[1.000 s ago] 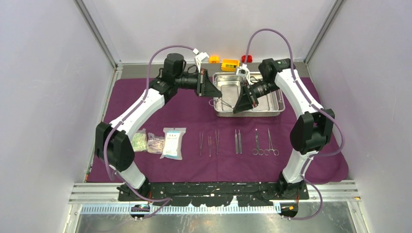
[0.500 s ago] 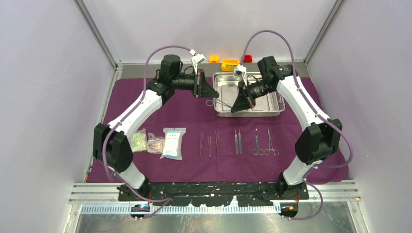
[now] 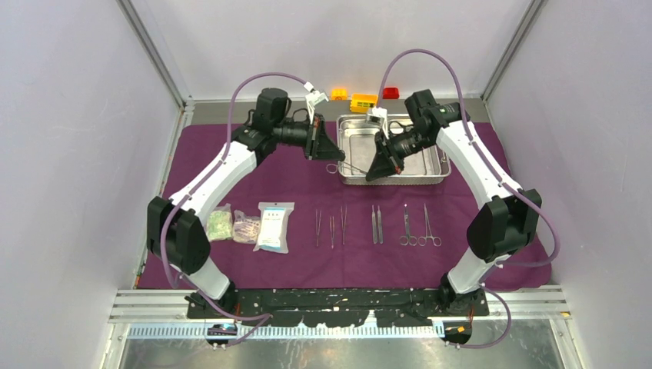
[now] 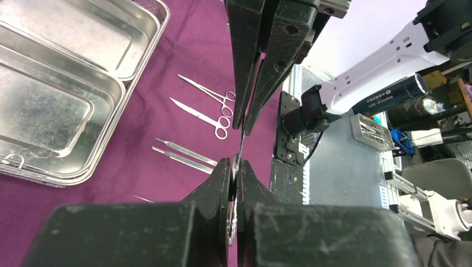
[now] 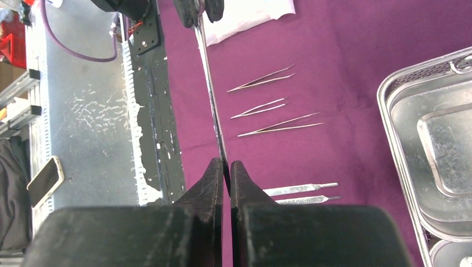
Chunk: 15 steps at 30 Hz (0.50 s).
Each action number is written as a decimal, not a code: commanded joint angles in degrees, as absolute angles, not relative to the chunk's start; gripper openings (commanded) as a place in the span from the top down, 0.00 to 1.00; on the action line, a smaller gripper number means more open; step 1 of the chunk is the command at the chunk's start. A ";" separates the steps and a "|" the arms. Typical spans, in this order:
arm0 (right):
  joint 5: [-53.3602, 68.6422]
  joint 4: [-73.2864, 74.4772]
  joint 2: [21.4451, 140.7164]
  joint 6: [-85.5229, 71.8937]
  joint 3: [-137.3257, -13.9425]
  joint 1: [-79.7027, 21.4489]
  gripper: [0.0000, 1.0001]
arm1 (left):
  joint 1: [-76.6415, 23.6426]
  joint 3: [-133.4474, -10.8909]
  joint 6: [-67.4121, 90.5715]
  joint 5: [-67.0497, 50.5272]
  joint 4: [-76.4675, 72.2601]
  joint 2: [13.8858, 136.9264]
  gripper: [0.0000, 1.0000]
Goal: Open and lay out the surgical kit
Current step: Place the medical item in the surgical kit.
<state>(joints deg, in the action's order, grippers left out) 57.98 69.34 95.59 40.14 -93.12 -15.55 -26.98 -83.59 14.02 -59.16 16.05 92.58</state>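
Observation:
A thin steel ring-handled instrument hangs in the air over the left rim of the steel tray. It spans both grippers. My left gripper is shut on its ring end, and the shiny metal shows between the fingers. My right gripper is shut on the thin shaft, with the jaws pinched round it. The purple cloth lies spread out. On it, in a row, are tweezers, two flat handles and scissors and clamps. Left of them lie the packets.
Yellow, orange and red toy bricks sit behind the tray, off the cloth. Grey walls close in both sides and the back. The arm bases and a metal rail run along the near edge.
The right gripper's jaws have closed on the instrument's shaft. Both grippers and the instrument have hardly moved.

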 commanded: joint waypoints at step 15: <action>39.21 24.85 94.99 -26.46 -90.38 -6.25 0.45 | -23.82 -91.54 22.81 -32.77 17.66 90.17 1.00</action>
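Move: The scissors are already gripped by both hands: their middle lies some 3 cm right of and 1 cm behind the left hand, and about 5 cm left and 2 cm ahead of the right. From the right hand, the tray's middle is roughly 16 cm ahead and 10 cm right; the scalpels lie about 4 cm back and 4 cm right, the nearest tweezers 4 cm back and 6 cm left, all some 17 cm below. Right lets go of the scissors, swings about 13 cm forward, turning clockwise; left carries them some 6 cm forward. ##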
